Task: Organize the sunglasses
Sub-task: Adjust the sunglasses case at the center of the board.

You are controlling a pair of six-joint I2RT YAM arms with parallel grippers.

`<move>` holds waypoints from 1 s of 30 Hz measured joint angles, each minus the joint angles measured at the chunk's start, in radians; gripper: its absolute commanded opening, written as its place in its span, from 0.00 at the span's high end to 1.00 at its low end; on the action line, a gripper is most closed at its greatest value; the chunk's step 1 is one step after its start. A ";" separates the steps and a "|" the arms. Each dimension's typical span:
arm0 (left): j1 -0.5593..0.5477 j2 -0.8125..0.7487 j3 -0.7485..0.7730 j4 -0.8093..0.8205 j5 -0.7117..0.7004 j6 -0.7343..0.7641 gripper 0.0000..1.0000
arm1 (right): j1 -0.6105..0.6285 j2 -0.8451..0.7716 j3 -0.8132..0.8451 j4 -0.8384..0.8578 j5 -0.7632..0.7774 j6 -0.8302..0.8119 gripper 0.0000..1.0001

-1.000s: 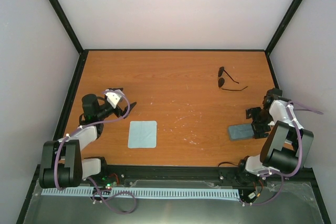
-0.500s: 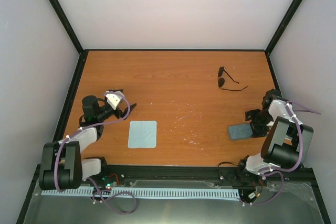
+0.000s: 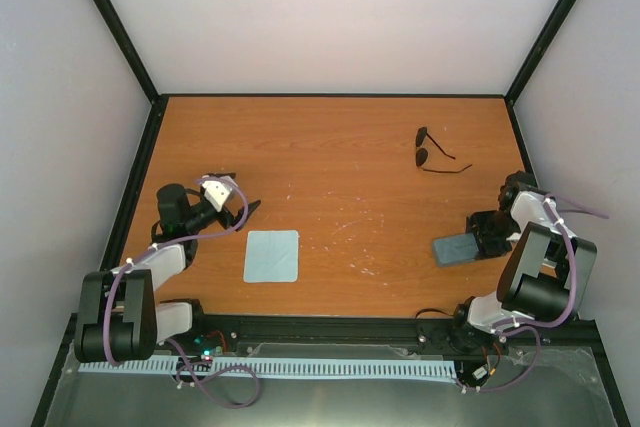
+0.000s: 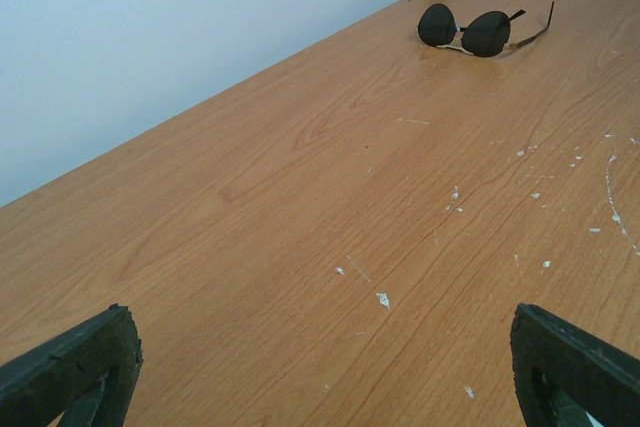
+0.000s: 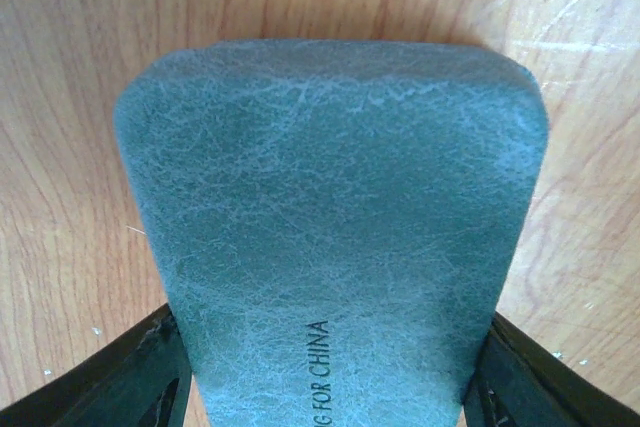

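The sunglasses (image 3: 435, 154) lie open on the wooden table at the back right; the left wrist view shows them far off (image 4: 475, 29) with dark round lenses. At the left of the table my left gripper (image 3: 240, 190) points toward them, and its jaws (image 4: 325, 367) stand wide open over bare wood. My right gripper (image 3: 490, 232) is at the right end of the grey-blue case (image 3: 458, 248). In the right wrist view its fingers (image 5: 160, 372) press against both long sides of the closed case (image 5: 330, 197).
A square light-blue cloth (image 3: 272, 256) lies flat near the front, left of centre. Black frame posts and pale walls close in the table (image 3: 340, 177) on three sides. White scuffs mark the wood in the middle.
The right gripper's jaws have closed in onto the case's sides, and the arm has shifted slightly. The left gripper has drifted a little toward the right.
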 measured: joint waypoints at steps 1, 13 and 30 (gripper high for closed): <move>0.000 0.000 0.000 0.000 0.002 0.000 0.00 | 0.001 -0.001 0.000 0.000 0.000 -0.006 0.97; -0.013 0.000 0.005 0.000 0.030 -0.002 0.01 | 0.137 -0.086 0.098 0.064 -0.059 -0.041 0.97; -0.015 -0.072 0.069 -0.097 -0.038 0.001 0.01 | 0.756 0.529 0.580 0.249 -0.208 0.302 0.95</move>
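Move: The right hand already grips the grey-blue case near its right end; the case's middle is about 5 cm to the left and roughly level front to back. The board's centre, where the case is taken, lies some 13 cm ahead and 35 cm to the left. The sunglasses lie about 23 cm ahead and 13 cm left; the cloth about 50 cm left and 3 cm back. From the left hand, the board's centre is about 20 cm right, 2 cm ahead and 14 cm lower. Keeping its pinch on the case's long sides, the right hand carries the case in a fast arc to the board's centre, about 28 cm left and 16 cm forward. It first lifts nearly 7 cm, then sinks to slightly below its starting height, turning counter-clockwise some 30 degrees and tilting its fingers forward and left. The open left hand rises about 3 cm. ##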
